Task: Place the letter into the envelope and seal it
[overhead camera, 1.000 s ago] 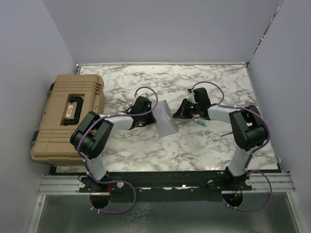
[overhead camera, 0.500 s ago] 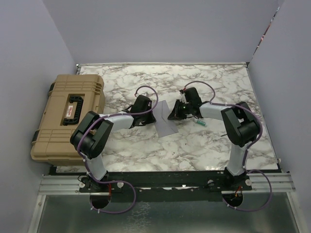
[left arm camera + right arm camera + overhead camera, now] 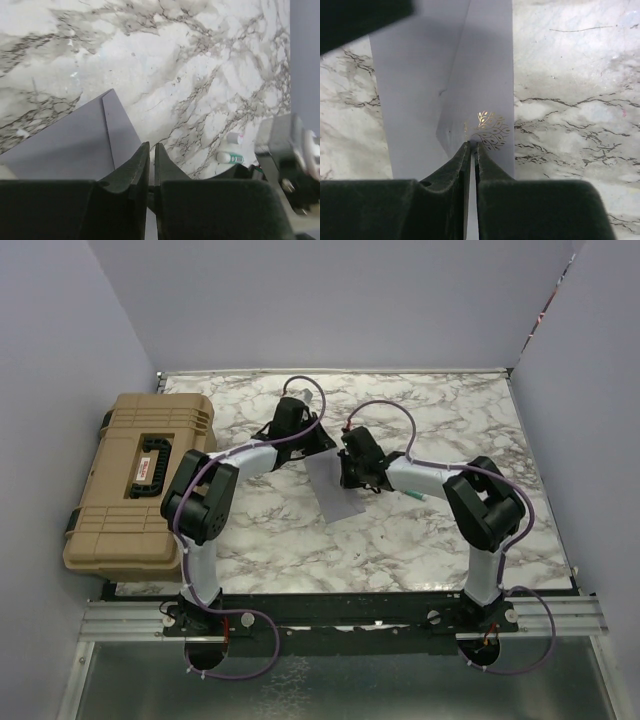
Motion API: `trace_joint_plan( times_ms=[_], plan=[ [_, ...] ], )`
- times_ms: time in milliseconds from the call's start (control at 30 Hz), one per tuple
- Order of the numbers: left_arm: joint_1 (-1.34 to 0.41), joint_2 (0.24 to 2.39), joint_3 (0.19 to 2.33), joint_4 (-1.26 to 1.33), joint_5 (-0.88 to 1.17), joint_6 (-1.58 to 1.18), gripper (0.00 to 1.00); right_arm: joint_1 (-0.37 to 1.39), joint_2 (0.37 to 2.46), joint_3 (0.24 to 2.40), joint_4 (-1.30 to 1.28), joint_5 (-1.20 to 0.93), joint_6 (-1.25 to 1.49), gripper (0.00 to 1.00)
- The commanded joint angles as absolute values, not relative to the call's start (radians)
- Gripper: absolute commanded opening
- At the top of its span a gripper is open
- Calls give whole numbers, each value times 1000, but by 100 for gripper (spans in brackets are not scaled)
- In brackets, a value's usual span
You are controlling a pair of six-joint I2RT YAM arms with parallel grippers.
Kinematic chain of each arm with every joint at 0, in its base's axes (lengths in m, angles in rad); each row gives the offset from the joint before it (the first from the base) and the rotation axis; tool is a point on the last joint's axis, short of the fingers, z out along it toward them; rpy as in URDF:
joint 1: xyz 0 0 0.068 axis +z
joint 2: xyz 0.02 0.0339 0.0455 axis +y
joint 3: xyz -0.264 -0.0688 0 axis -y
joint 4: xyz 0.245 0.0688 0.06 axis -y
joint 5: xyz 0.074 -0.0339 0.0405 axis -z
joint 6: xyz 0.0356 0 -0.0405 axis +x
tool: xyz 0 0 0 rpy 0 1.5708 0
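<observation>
The light-grey envelope (image 3: 338,502) lies flat on the marble table between the two arms. In the right wrist view its flap (image 3: 485,85) is folded over the body (image 3: 415,80) and carries a gold leaf emblem (image 3: 489,131). My right gripper (image 3: 471,145) is shut, with its tips down on the flap beside the emblem. Behind the envelope's far corner (image 3: 107,95), my left gripper (image 3: 151,146) is shut with nothing between its fingers. From above, the left gripper (image 3: 324,442) and the right gripper (image 3: 346,480) are close together. The letter does not show in any view.
A big tan hard case (image 3: 140,480) sits at the table's left edge. A small green-and-white tube (image 3: 415,495) lies right of the envelope, with a small white cap (image 3: 234,138) beside it. Purple walls enclose the table on three sides.
The envelope's flap stood raised and now lies folded flat. My right gripper moved left onto the envelope. My left gripper left the envelope's left side and swung toward the back.
</observation>
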State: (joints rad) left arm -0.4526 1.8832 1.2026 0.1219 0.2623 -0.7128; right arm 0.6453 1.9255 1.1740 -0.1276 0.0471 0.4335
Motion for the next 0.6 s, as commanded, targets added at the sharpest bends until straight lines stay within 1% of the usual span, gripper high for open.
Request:
trace_joint_plan(
  times_ms=[0,133,267,567],
  plan=[
    [-457,2015,1255,167,428,-657,10,664,1957,1107,-200,191,325,10],
    [-454,2076,1277,186,423,-615,12,663,1943,1092,-191,157,253,11],
    [-453,2126,1271,210,432,-596,13,663,1921,1067,-166,118,204,10],
    [-438,2134,1210,109,272,-569,14,664,1870,1063,-143,103,213,9]
  ],
)
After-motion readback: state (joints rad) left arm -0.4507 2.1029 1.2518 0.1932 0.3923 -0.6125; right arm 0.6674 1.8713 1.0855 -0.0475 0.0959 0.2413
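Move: The far part of the envelope's flap lies almost under the left hand, level with it, about 2 cm to its right and 8 cm below. The envelope's middle is some 6 cm back and 1 cm right of that hand; the glue stick lies about 8 cm back and 18 cm right, both at table height. From the right hand, already down on the flap, that far part is about 6 cm ahead and 1 cm left. The left hand sinks about 7 cm onto the flap's far part, fingertips together, while the right keeps pressing nearer. ##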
